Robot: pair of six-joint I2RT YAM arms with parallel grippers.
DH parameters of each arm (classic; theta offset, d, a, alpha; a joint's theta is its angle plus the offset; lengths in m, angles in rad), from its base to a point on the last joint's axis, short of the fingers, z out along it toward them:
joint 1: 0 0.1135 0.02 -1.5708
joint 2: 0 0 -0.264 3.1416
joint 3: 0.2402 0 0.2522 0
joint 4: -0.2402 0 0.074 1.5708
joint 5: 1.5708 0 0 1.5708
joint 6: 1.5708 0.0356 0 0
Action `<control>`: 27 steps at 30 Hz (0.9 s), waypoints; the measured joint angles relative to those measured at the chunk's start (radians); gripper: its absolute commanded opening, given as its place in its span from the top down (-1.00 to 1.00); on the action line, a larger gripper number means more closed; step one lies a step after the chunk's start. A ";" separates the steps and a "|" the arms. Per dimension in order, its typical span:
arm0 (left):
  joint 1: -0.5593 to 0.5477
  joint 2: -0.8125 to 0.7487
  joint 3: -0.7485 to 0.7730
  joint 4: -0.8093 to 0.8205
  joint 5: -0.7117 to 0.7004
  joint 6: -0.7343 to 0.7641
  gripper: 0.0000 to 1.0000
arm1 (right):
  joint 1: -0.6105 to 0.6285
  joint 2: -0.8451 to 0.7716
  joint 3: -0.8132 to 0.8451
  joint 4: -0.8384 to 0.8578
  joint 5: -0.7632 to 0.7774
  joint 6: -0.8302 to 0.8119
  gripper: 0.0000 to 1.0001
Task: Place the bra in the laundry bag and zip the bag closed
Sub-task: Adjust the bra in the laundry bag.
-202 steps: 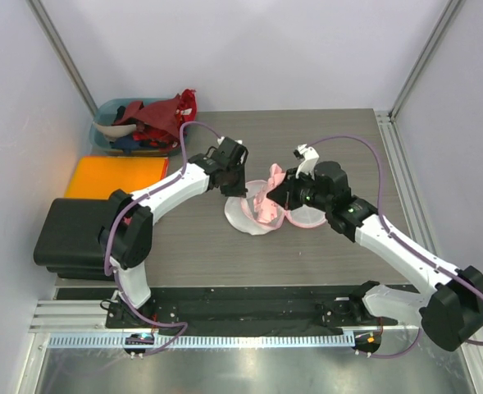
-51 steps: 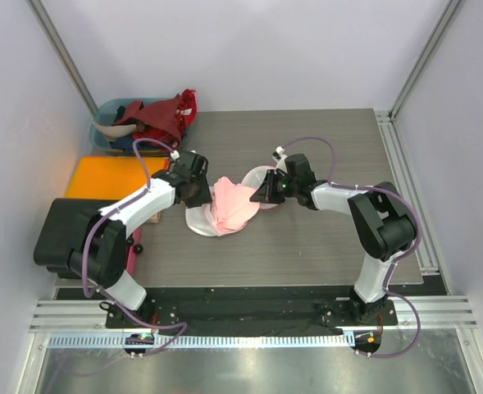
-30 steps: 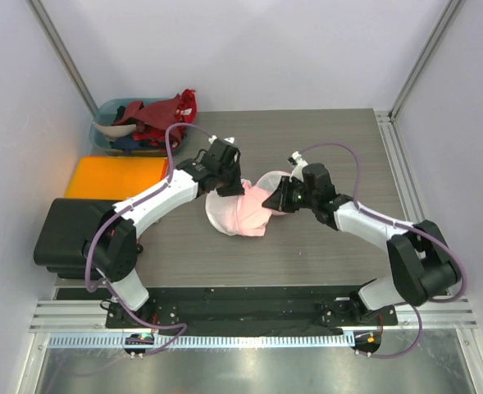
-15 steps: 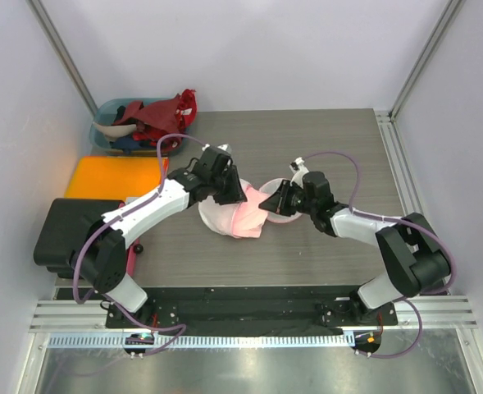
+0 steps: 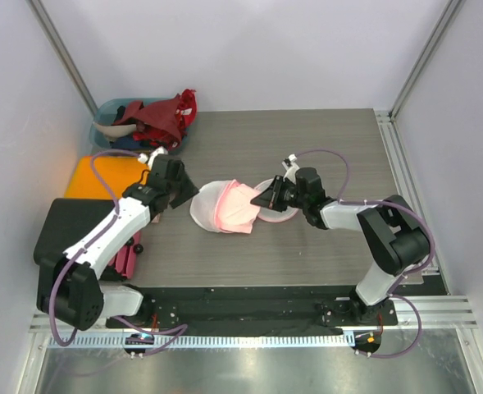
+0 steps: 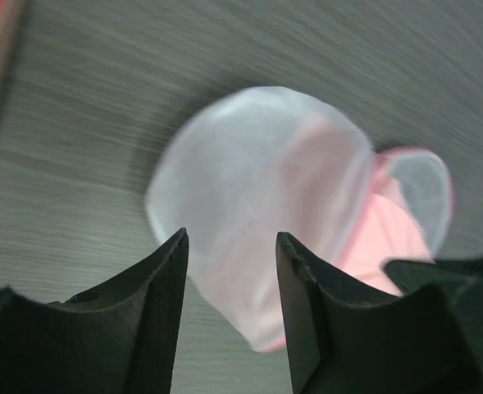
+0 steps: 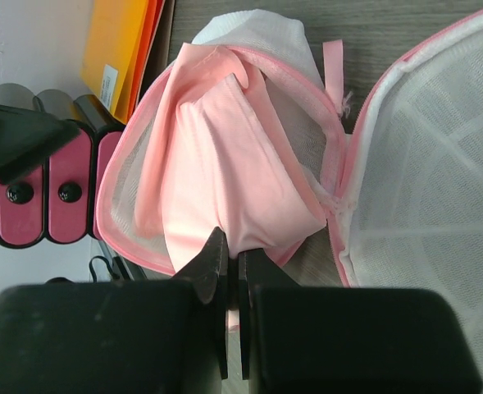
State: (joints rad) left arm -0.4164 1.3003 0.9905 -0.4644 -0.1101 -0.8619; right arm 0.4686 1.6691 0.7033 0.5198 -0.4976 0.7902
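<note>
The laundry bag [image 5: 207, 207] lies open in the middle of the table, white mesh with pink trim. Its flap [image 7: 438, 164] is spread toward the right arm. The pink bra [image 5: 235, 210] bulges out of the bag's mouth [image 7: 225, 156]. My right gripper [image 5: 264, 199] is low at the bag's right side, shut [image 7: 231, 248] on the bra's lower fold beside the pink rim. My left gripper [image 5: 181, 190] sits left of the bag, apart from it. Its jaws are open [image 6: 231, 238] with nothing between them, and the mesh bag [image 6: 257, 189] lies just beyond the fingertips.
A teal bin [image 5: 108, 131] of red and dark clothes stands at the back left. An orange folder [image 5: 114, 176] and a black box [image 5: 69, 234] lie along the left edge, with a pink-and-black object [image 5: 126, 256] under the left arm. Metal frame posts rise at both rear corners.
My left gripper has opened, let go of the bag and drawn back to the left. The bag and bra have settled lower, and the right gripper stays shut at the bag's right side.
</note>
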 measured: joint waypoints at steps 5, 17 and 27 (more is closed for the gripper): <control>0.050 0.054 -0.079 -0.010 -0.107 -0.081 0.29 | 0.001 0.024 0.032 0.002 -0.005 0.022 0.98; 0.050 0.350 0.045 -0.026 -0.256 -0.124 0.67 | 0.003 0.047 0.058 -0.029 -0.002 0.040 0.98; 0.048 0.563 0.200 -0.003 -0.212 -0.053 0.81 | 0.004 0.048 0.060 -0.036 -0.001 0.043 0.98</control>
State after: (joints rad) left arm -0.3679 1.8633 1.1904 -0.4675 -0.3225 -0.9146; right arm 0.4725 1.7172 0.7635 0.4835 -0.4988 0.8337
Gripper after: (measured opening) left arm 0.100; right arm 0.055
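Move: The laundry bag's middle lies about 3 cm ahead and 5 cm right of the left hand, some 11 cm below it. The bra, draped into the bag, is about 9 cm right and 1 cm ahead. The orange folder lies some 21 cm left and 7 cm ahead. From the right hand, which holds the bra's near corner, the bra's middle is about 5 cm left and 1 cm back, and the round lid 6 cm right and 4 cm ahead. Sinking about 13 cm, the left hand first swings some 5 cm left, clear of the bag, then reaches about 6 cm forward and edges back right to come down close beside the bag's far-left wall. On the way its half-open fingers close nearly shut and tip steeper, with the wrist turning some 25 degrees. The right hand keeps its pinch on the bra, easing forward barely 1 cm. ##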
